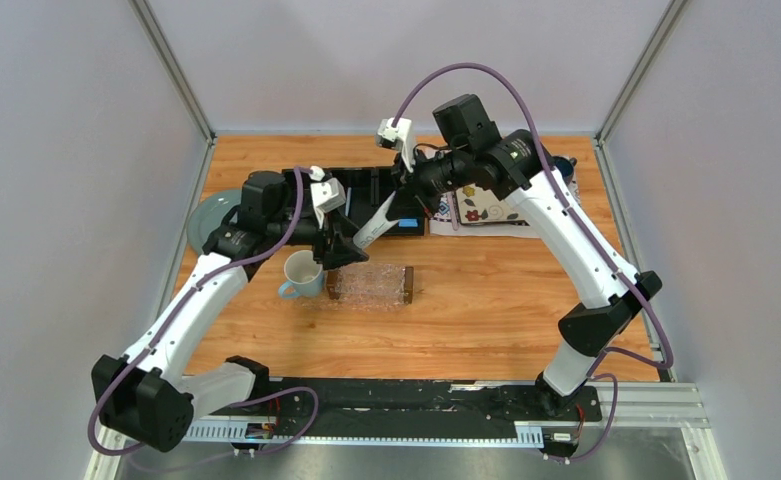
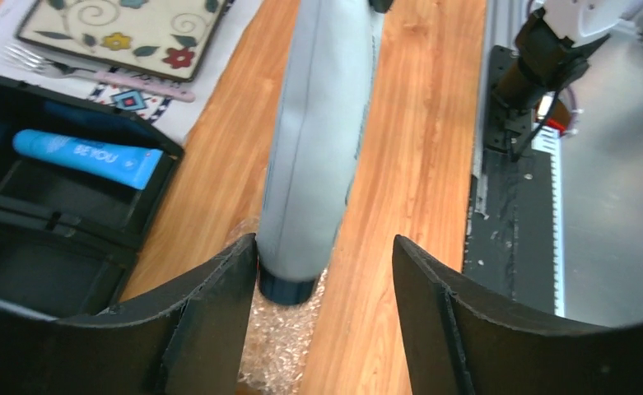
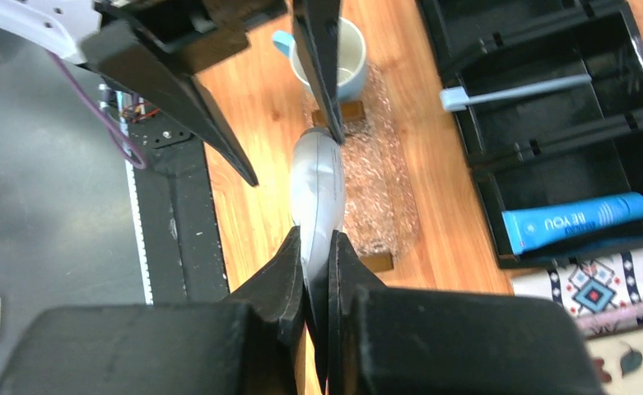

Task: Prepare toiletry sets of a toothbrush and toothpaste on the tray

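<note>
My right gripper (image 3: 316, 271) is shut on the flat crimped end of a pale grey toothpaste tube (image 3: 318, 189) and holds it slanted above the tray (image 1: 407, 284). The tube's dark cap (image 2: 287, 288) points down over the clear textured tray (image 2: 277, 346). My left gripper (image 2: 326, 280) is open around the cap end, its left finger beside the cap. The toothbrush (image 3: 515, 89) lies in a compartment of the black organizer (image 3: 548, 49). A blue toothpaste tube (image 3: 577, 220) lies in another compartment. In the top view the tube (image 1: 376, 228) spans between both grippers.
A pale blue mug (image 1: 302, 273) stands just left of the tray. The black organizer (image 1: 366, 190) sits behind it. A floral plate (image 1: 486, 207) on a patterned cloth lies at the back right, with a fork (image 2: 30, 58) beside it. A green plate (image 1: 206, 215) is at far left.
</note>
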`<state>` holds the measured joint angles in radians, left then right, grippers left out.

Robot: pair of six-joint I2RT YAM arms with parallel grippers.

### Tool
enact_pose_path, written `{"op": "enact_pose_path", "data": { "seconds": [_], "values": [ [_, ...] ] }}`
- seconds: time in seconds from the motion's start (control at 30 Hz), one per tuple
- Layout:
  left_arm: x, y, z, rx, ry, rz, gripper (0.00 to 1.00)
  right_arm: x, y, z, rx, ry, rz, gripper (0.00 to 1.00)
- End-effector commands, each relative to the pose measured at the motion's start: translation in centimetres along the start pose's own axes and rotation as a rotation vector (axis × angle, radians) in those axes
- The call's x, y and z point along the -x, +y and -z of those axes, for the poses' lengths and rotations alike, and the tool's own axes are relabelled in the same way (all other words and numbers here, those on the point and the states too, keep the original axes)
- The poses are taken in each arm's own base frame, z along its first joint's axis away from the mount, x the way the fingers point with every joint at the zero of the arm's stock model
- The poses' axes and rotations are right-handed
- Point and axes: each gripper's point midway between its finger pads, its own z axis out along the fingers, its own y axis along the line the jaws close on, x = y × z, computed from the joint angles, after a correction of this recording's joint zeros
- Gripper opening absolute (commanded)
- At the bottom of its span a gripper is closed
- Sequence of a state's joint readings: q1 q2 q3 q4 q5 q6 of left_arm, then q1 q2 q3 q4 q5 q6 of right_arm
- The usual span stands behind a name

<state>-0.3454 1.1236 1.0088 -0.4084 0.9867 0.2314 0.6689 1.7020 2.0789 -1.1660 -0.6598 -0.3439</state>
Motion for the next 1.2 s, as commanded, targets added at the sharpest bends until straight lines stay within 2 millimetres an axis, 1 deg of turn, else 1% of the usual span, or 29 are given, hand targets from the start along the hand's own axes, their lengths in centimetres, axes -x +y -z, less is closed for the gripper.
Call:
{"op": "enact_pose_path", "data": {
  "seconds": [0.0, 0.13, 0.2, 0.23, 0.3, 0.37, 0.4, 0.5, 0.53, 0.6, 0.63, 0.87, 1.1, 1.17],
  "values": [
    [2.0, 0.8, 1.5, 0.110, -0.004, -0.117, 0.71, 0.3, -1.7, 1.5, -0.137, 0.010, 0.003, 0.00],
    [2.2, 2.1, 2.8, 0.225, 0.016, -0.146, 0.72, -0.3, -2.5, 1.6, -0.184, 0.036, -0.016, 0.00],
    [2.5, 2.7, 3.8, 0.295, 0.027, -0.190, 0.72, -0.6, -2.9, 1.6, -0.205, 0.055, -0.026, 0.00],
    [2.2, 2.9, 4.2, 0.316, 0.041, -0.195, 0.72, -0.8, -2.9, 1.8, -0.214, 0.070, -0.036, 0.00],
    [2.1, 2.9, 5.1, 0.362, 0.057, -0.240, 0.72, -1.7, -3.6, 1.3, -0.234, 0.110, -0.055, 0.00],
    [1.5, 3.1, 6.0, 0.409, 0.087, -0.262, 0.72, -2.7, -4.0, 0.9, -0.245, 0.146, -0.079, 0.00],
    [1.2, 3.6, 6.6, 0.447, 0.106, -0.263, 0.72, -3.0, -4.2, 0.7, -0.256, 0.163, -0.083, 0.00],
    [0.2, 4.2, 7.6, 0.512, 0.144, -0.241, 0.71, -4.1, -4.4, -0.2, -0.263, 0.204, -0.096, 0.00],
    [-0.1, 4.8, 8.2, 0.559, 0.160, -0.234, 0.71, -4.3, -4.5, -0.5, -0.269, 0.211, -0.095, 0.00],
    [-0.7, 5.2, 8.8, 0.598, 0.176, -0.227, 0.71, -4.7, -4.6, -1.2, -0.276, 0.234, -0.093, 0.00],
    [-1.0, 5.7, 9.4, 0.636, 0.189, -0.220, 0.71, -4.8, -4.5, -1.4, -0.279, 0.244, -0.094, 0.00],
    [-2.0, 7.4, 11.9, 0.776, 0.232, -0.199, 0.71, -6.3, -4.3, -3.5, -0.293, 0.342, -0.076, 0.00],
    [-3.3, 9.6, 14.2, 0.877, 0.246, -0.121, 0.71, -7.4, -3.7, -4.6, -0.280, 0.411, -0.074, 0.00],
    [-3.6, 10.0, 14.6, 0.893, 0.242, -0.102, 0.71, -7.7, -3.5, -5.0, -0.272, 0.424, -0.071, 0.00]
  ]
}}
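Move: The white toothpaste is already in my right fingers. The tray lies about 32 cm below my right hand, 6 cm to its left and 2 cm ahead. The blue toothpaste, in the black box, is some 19 cm ahead of that hand and 2 cm to its right, about as low. The mug stands 19 cm to its left and 2 cm ahead, 29 cm down. From my left hand the tray is 3 cm ahead, 3 cm right and 24 cm below. Keeping the toothpaste pinched by one end, I bring my right hand about 11 cm down towards the tray, first easing a little right and forward, and tip it some 30 degrees so the tube's cap points more steeply down. My left hand, already open, backs off the cap about 15 cm to the left and a little forward, swinging counter-clockwise past the mug. ##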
